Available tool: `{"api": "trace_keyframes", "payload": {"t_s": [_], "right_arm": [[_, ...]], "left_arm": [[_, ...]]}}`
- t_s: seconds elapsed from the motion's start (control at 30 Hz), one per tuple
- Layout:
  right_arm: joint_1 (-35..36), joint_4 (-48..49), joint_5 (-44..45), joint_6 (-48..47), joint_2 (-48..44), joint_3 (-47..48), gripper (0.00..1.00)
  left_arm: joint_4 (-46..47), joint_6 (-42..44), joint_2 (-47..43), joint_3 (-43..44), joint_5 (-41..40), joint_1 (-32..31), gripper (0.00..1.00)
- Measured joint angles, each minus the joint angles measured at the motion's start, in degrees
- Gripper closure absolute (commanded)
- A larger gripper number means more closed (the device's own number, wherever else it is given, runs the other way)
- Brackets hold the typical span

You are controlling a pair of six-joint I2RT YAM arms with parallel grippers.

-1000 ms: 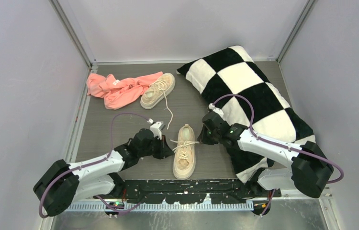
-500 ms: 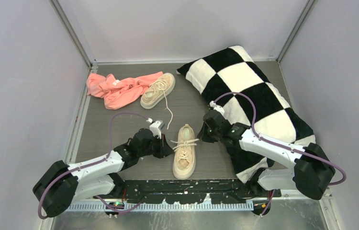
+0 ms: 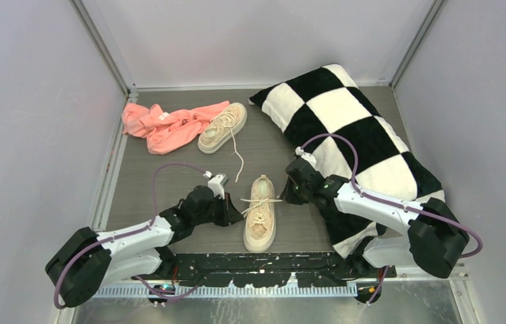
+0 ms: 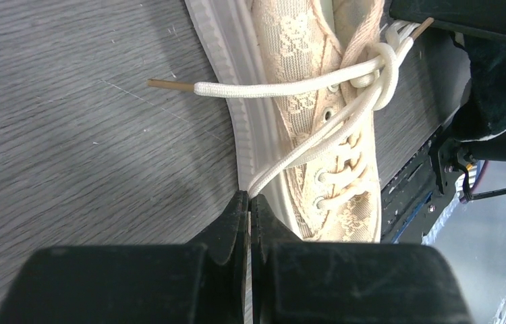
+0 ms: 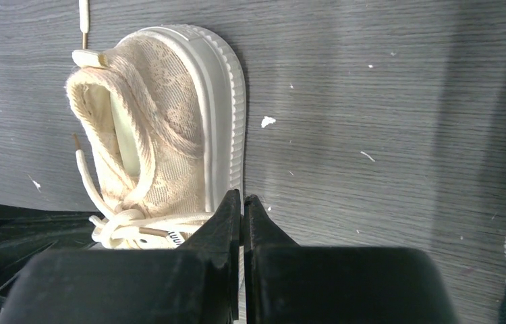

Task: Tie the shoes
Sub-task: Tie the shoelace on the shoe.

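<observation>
One beige shoe (image 3: 260,214) lies near the front edge between my two grippers, toe toward the arms. Its cream laces meet in a knot (image 4: 382,67) over the tongue. My left gripper (image 4: 249,196) sits at the shoe's left side, shut on a lace loop (image 4: 304,152) that runs taut to the knot. At the shoe's right side, the right gripper (image 5: 242,197) is shut on the other lace strand (image 5: 183,219), which comes off the knot (image 5: 112,226). The second shoe (image 3: 223,127) lies further back, its lace (image 3: 238,160) trailing loose on the table.
A pink cloth (image 3: 166,125) lies bunched against the far shoe's left side. A large black-and-white checkered pillow (image 3: 358,135) fills the right side, and the right arm lies partly over it. Grey walls enclose the wooden table (image 3: 169,175) on three sides.
The left gripper has drawn slightly back toward its base with the lace loop in it. The right gripper has barely shifted. The near shoe stays in place.
</observation>
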Motion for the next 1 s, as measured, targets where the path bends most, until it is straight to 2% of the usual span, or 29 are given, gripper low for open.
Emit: {"api": "trace_keyframes", "payload": {"t_s": [0.37,0.67,0.73,0.83,0.93,1.0], "right_arm": [[-0.5,-0.3,0.2,-0.6,-1.7,0.0,0.99],[-0.5,0.2,0.3,-0.6,-0.9,0.0,0.99],[-0.6,0.2,0.2,-0.5,-0.7,0.0,0.88],[-0.6,-0.6,0.2,-0.4,-0.7,0.2,0.62],[-0.7,-3.1,1.0,-0.5,-1.0,1.2,0.48],[-0.8,-4.7,1.6,-0.6,-1.8,2.1,0.45]], "left_arm": [[-7.3,1.2,-10.6,1.7,-3.7,0.0,1.00],[-4.0,1.4,-3.6,-0.3,-3.1,0.0,1.00],[-3.2,1.1,-1.4,-0.4,-2.2,0.0,1.00],[-1.7,0.7,-0.3,-0.2,-1.2,0.0,1.00],[-1.5,0.7,-0.2,0.4,-0.6,0.0,1.00],[-1.4,0.7,-0.2,1.0,-0.4,0.0,1.00]]}}
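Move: The knot in the laces on the shoe lies about 5 cm to the right of my left hand and 4 cm farther out, roughly level with the fingertips; from my right hand it is some 6 cm left and 1 cm back. The shoe's middle stands about 5 cm right of my left hand, level with it fore and aft and slightly lower. The free lace end sticks out 4 cm ahead of my left hand and 1 cm to its left. With my left hand still pinching its lace beside the shoe, I lift about 3.5 cm, dip back to slightly below where I started, then ease back up to the starting place. My right hand keeps its loop nearly still, then opens about halfway to let go of it and backs off some 1 cm to the right, rising slightly at the end. ##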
